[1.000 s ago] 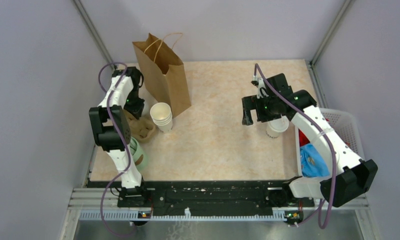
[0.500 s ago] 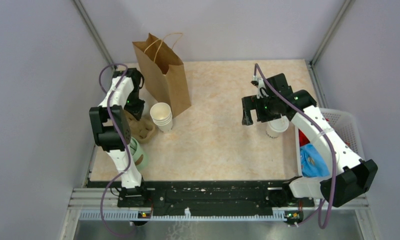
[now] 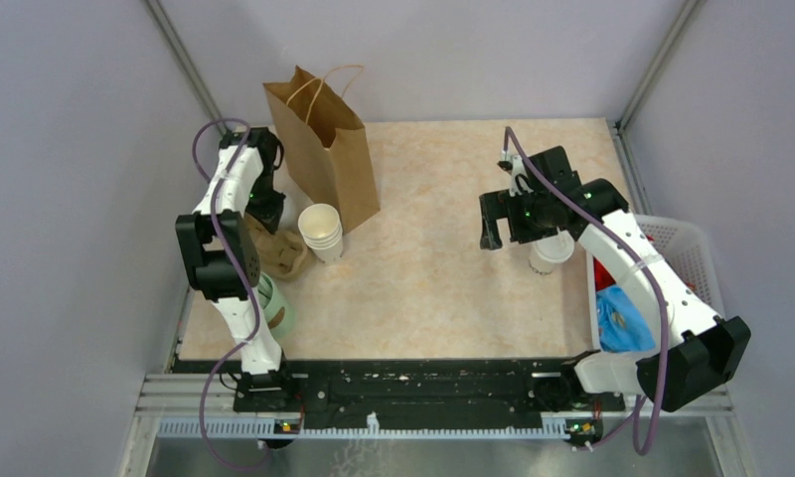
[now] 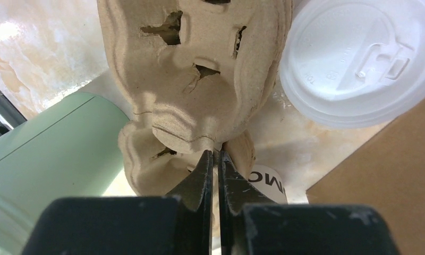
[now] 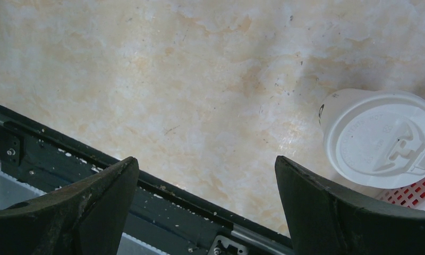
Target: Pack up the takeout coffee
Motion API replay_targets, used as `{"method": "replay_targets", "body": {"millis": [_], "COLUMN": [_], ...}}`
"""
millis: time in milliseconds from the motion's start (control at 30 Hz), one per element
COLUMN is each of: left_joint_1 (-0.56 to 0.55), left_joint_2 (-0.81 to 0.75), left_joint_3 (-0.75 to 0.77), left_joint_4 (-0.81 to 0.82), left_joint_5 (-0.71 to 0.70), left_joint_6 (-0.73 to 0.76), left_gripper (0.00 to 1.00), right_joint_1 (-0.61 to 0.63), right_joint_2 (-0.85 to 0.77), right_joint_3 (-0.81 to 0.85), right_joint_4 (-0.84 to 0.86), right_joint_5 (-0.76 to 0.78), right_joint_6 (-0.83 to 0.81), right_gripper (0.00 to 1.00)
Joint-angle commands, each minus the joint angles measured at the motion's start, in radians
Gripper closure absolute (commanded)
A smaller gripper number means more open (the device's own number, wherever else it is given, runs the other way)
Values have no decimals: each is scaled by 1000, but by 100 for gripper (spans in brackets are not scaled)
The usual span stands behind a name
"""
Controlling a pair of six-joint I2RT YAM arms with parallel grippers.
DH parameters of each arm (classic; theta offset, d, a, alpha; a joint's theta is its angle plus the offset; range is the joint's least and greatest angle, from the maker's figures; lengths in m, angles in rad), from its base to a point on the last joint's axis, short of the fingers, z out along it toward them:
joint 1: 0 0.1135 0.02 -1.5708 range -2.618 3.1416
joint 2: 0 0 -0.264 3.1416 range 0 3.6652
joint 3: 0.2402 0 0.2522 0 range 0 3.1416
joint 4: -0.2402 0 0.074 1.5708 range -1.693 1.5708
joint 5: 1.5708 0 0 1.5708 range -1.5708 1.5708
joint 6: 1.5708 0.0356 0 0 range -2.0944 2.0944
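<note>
The takeout coffee (image 3: 551, 253) (image 5: 380, 139), a cream cup under a white lid, stands on the table's right side, close to the basket. My right gripper (image 3: 503, 221) (image 5: 205, 162) hovers open just left of it, with only bare table between the fingers. On the left, my left gripper (image 3: 265, 213) (image 4: 216, 155) is shut on the thin rim of a brown pulp cup carrier (image 3: 282, 254) (image 4: 194, 79). The brown paper bag (image 3: 324, 149) (image 4: 391, 180) stands upright and open at the back left.
A stack of lidless cream cups (image 3: 321, 232) stands beside the bag. Loose white lids (image 4: 359, 53) lie next to the carrier. A pale green cylinder (image 3: 274, 308) (image 4: 45, 159) stands upright at the near left. A white basket (image 3: 687, 253) with red and blue items sits at the right edge.
The left jaws have closed onto the carrier's rim, and the left wrist has shifted slightly upward. The right arm has not moved.
</note>
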Motion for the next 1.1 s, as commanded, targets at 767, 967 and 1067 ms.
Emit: {"method": "replay_targets", "body": {"millis": [767, 967, 1067], "left_joint_1": [4, 3, 2], "left_joint_2": [-115, -144, -161], "left_joint_3": [200, 270, 324], "left_joint_4": [-89, -88, -88], "left_joint_5": [-37, -26, -26], "left_joint_6": [99, 126, 160], "left_gripper": [100, 100, 100], "right_joint_1": [14, 17, 18], "right_joint_2": [-4, 5, 11], "right_joint_3": [3, 8, 14], "right_joint_4": [27, 24, 22], "right_joint_5": [-15, -14, -14], "right_joint_6": [-9, -10, -11], "right_gripper": [1, 1, 1]}}
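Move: The left fingers are already shut on the upper cup tray, whose middle lies about 2 cm back and 3 cm below them, over a second tray. From this hand the lids are about 7 cm ahead and 2 cm right, the cup stack 11 cm right and 2 cm back, the green holder 16 cm straight back, and the paper bag 15 cm right and 10 cm ahead. From the right hand that tray is some 50 cm left and 5 cm ahead. Still pinching the upper tray's edge, the left hand lifts it from the tray beneath: up 2 cm at first, a near halt, then a quickening climb to about 10 cm in all, easing 2 cm forward near the end. Late in the climb the wrist tilts the fingertips some 10 degrees forward, with the grip kept shut. ##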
